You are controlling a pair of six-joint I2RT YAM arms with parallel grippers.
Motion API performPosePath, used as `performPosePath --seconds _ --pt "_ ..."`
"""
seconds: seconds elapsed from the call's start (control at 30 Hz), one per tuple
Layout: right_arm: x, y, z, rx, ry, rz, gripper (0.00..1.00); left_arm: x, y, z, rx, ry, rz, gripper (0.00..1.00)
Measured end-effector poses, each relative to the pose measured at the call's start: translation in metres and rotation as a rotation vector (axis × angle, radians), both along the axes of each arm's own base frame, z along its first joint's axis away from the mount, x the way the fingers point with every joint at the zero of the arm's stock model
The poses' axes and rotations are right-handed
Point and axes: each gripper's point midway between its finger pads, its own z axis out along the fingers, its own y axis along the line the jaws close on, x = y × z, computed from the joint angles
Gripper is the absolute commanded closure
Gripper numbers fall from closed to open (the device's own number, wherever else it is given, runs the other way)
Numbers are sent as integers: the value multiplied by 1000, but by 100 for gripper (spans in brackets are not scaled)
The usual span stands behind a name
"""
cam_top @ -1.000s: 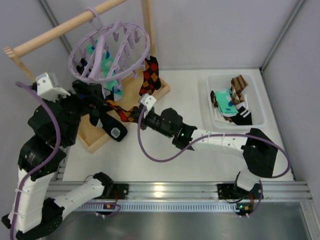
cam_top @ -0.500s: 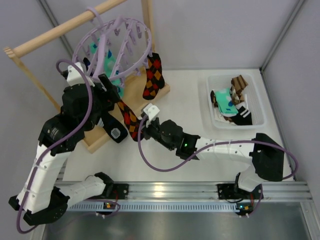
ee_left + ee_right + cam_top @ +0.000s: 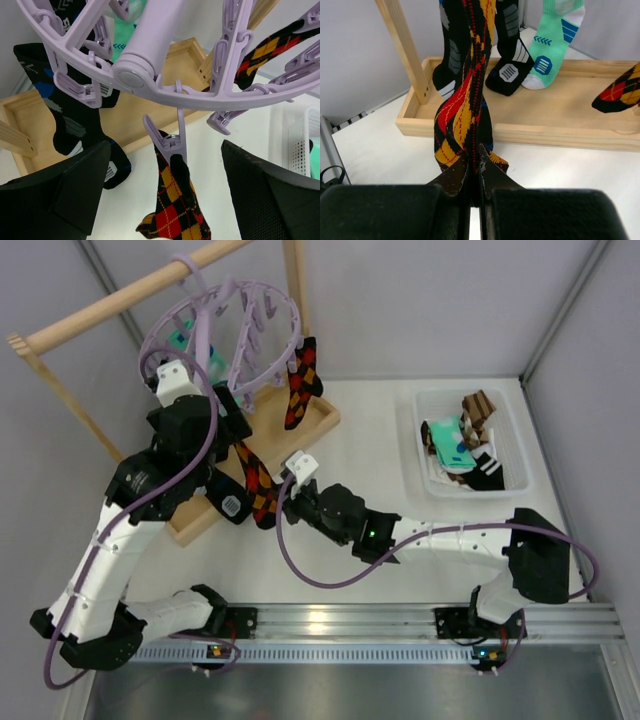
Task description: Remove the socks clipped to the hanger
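Observation:
The pale-lavender hanger (image 3: 225,335) hangs from the wooden rod, its hub (image 3: 137,65) close above my left wrist camera. One of its clips (image 3: 170,142) pinches a black argyle sock (image 3: 177,205) with red and orange diamonds. My left gripper (image 3: 165,145) stands open, one finger on each side of that clip and touching nothing. My right gripper (image 3: 475,155) is shut on the lower end of the same argyle sock (image 3: 465,95), which it holds stretched down from the ring (image 3: 255,475). A second argyle sock (image 3: 300,385), a black sock (image 3: 507,65) and a teal-mint sock (image 3: 552,40) also hang clipped.
The wooden frame's base tray (image 3: 310,425) lies under the hanger, with an upright post (image 3: 402,50) beside the stretched sock. The rod (image 3: 110,305) runs up to the back. A white bin (image 3: 510,415) at the right holds several loose socks (image 3: 460,445).
My left arm has come down and swung right, bringing its open gripper under the hanger around the clip. My right gripper has drawn the argyle sock toward the near side.

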Motion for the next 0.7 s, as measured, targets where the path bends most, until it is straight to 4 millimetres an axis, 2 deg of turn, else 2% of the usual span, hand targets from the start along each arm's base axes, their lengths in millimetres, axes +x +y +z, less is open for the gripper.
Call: performPosePath --seconds 0.17,0.2,0.53,0.57,0.63,0.67,0.7 --pt "-5 2 0 0 1 11 100 2 3 0 6 -8 25 8" --pt "-6 3 0 0 1 12 100 3 4 0 7 -9 28 12" --pt "-11 5 -1 -3 1 24 100 16 3 -7 38 -7 66 27" --pt "-12 5 -1 -4 2 25 100 18 2 -7 41 -7 67 33" --pt "-13 6 -1 -4 1 29 100 21 2 -7 44 -12 73 38" --pt "-14 6 -1 -4 1 31 100 23 3 -8 49 -12 77 46" --pt "-15 7 -1 -4 1 33 100 25 4 -8 50 -14 83 51"
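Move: The clip holding the plaid sock to the hanger's near rim is about 4 cm ahead of the open left gripper, nearly level with it. The black socks hang some 9 cm left of that gripper and 6 cm farther out, about 10 cm lower; the second plaid sock is some 12 cm ahead, 9 cm right and 6 cm lower. For the right gripper, already holding the plaid sock's lower end, the clip is roughly 10 cm ahead, 8 cm left and 12 cm up. Bring the left gripper forward about 2.5 cm onto the plaid sock's clip, sinking slightly and turning some 5 degrees counter-clockwise, and narrow its fingers to a bit over half open, one on each side of the clip, without closing fully. Keep the right gripper shut on the sock's lower end and draw it back about 1.5 cm, easing a little to the left. ##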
